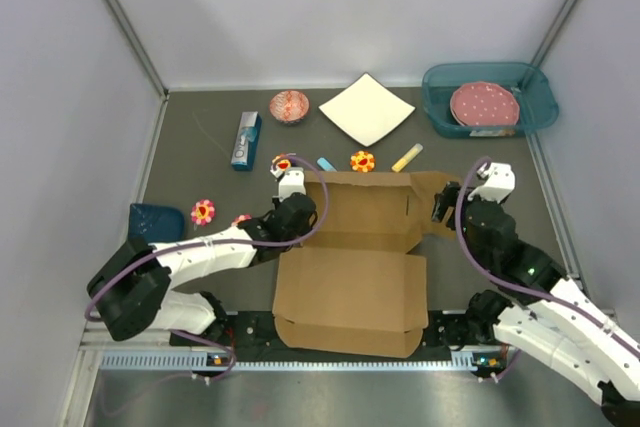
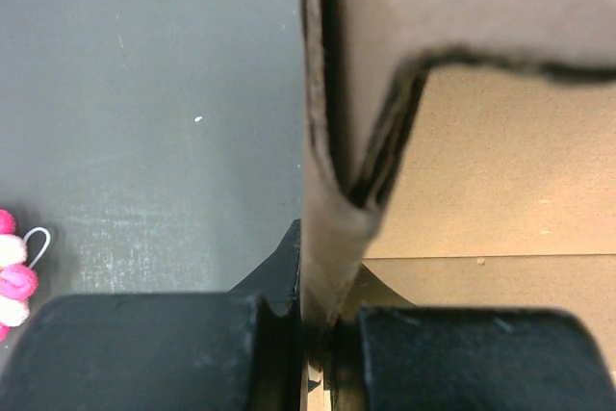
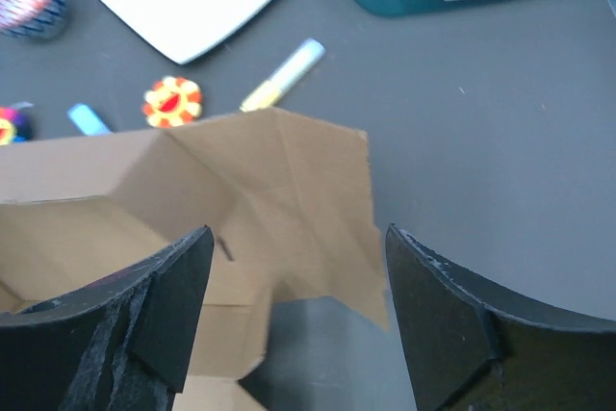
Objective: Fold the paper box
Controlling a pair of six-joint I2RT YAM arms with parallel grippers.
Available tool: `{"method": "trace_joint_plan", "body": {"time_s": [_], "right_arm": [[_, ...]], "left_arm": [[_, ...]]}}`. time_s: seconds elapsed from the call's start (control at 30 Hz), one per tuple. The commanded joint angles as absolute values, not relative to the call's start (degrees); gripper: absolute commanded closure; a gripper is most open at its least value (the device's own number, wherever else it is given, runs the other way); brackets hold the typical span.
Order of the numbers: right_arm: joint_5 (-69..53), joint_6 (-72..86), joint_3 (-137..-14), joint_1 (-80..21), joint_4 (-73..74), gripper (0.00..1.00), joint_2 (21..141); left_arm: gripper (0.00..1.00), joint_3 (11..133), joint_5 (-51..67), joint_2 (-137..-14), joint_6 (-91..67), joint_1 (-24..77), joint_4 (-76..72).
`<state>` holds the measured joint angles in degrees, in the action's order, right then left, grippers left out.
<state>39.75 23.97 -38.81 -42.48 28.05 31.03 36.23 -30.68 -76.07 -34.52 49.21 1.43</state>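
Observation:
The paper box [image 1: 350,287] is a brown cardboard sheet in the middle of the table. Its near panel lies flat and its far half is partly raised into walls. My left gripper [image 1: 298,205] is at the box's left side, shut on an upright cardboard wall [image 2: 332,141]. That wall runs down between the two black fingers of the left gripper [image 2: 322,320]. My right gripper [image 1: 443,209] hangs at the box's right end. In the right wrist view the right gripper [image 3: 298,247] is open, and the creased side flap [image 3: 289,190] lies just ahead of the fingertips, loose.
A white paper sheet [image 1: 366,108] and a red bowl [image 1: 290,106] lie at the back. A teal bin [image 1: 440,112] holds a pink plate. A blue carton [image 1: 246,140], a yellow marker [image 1: 407,157], flower toys [image 1: 362,161] and a blue dish [image 1: 155,220] surround the box.

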Motion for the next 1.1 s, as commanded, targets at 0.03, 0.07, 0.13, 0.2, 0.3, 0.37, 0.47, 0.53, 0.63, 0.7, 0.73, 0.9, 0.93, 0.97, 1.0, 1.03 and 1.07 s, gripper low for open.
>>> {"method": "trace_joint_plan", "body": {"time_s": [0.03,0.07,0.13,0.2,0.3,0.37,0.47,0.53,0.63,0.7,0.73,0.9,0.93,0.97,1.0,1.03,1.07], "right_arm": [[40.7,27.6,-32.6,-38.4,27.4,0.25,28.8],[38.8,28.4,-31.8,-37.2,26.0,0.25,28.7],[38.1,29.2,-30.1,-36.7,25.1,0.25,29.1],[38.5,30.0,-29.0,-36.6,24.4,0.25,30.7],[38.3,29.8,-28.0,-36.3,22.2,0.25,32.3],[37.5,28.8,-27.4,-35.7,20.8,0.26,33.3],[35.8,27.9,-27.0,-33.7,18.6,0.26,35.8],[35.2,27.6,-26.1,-33.1,16.9,0.26,37.3],[32.8,27.6,-24.9,-32.7,14.9,0.39,37.7],[31.9,27.5,-24.5,-32.7,14.6,0.51,37.4],[30.8,27.2,-24.4,-32.7,14.6,0.62,36.9],[24.4,27.9,-24.8,-32.8,16.8,0.79,33.3],[22.2,28.4,-24.9,-32.8,17.6,0.85,32.7],[20.8,29.3,-25.2,-32.8,18.6,0.88,31.4],[19.4,30.0,-25.5,-32.7,19.3,0.91,30.9],[16.9,30.8,-25.6,-32.8,19.7,0.95,30.7],[15.6,32.2,-25.8,-32.8,20.0,0.96,30.2]], "left_arm": [[1.0,34.1,-30.3,-74.2,-31.4,49.1,3.8],[1.0,34.0,-30.5,-74.1,-31.1,49.0,3.7],[1.0,34.0,-30.6,-74.1,-30.4,49.0,3.4],[1.0,34.0,-30.3,-74.1,-30.1,49.0,3.3],[1.0,33.9,-30.0,-74.2,-30.1,49.0,2.8],[1.0,33.8,-29.6,-74.2,-30.1,49.0,2.6],[1.0,33.7,-29.1,-74.3,-30.1,49.0,2.5],[1.0,33.1,-29.1,-74.0,-30.1,49.0,1.9],[1.0,32.3,-29.0,-73.7,-30.1,49.0,1.1],[1.0,32.3,-28.9,-73.9,-30.2,49.0,1.2],[1.0,32.5,-29.0,-74.0,-30.2,49.0,1.3],[1.0,33.1,-29.5,-74.4,-31.2,49.0,2.2],[1.0,33.2,-29.8,-74.5,-31.5,49.0,2.5],[1.0,33.2,-30.0,-74.5,-31.6,49.0,2.5],[1.0,33.2,-30.1,-74.6,-32.0,49.0,2.6],[1.0,33.5,-30.1,-74.8,-32.3,49.0,2.7],[1.0,33.7,-30.1,-74.8,-32.5,49.0,3.0]]}}
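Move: The near edge of the box's right side flap lies about 10 cm below the open right hand, some 2 cm ahead and almost in line sideways. Beyond, on the table and about 22 cm lower than that hand, the yellow tube is roughly 18 cm ahead and 11 cm left, the yellow-red flower toy 18 cm ahead and 22 cm left. From the left hand, already shut on the box's left wall, that flap edge is some 31 cm right, 1 cm back and 5 cm higher. The right hand pinches the near edge of the right side flap between its fingertips. It gets there by sinking about 10 cm with open fingers, swinging slightly right and then easing a little forward, its fingertips tipping down some 10 degrees. The fingers then shut as the hand shifts about 3 cm back to the left, inward over the box. The left hand keeps its grip on the left wall and stays in place. ##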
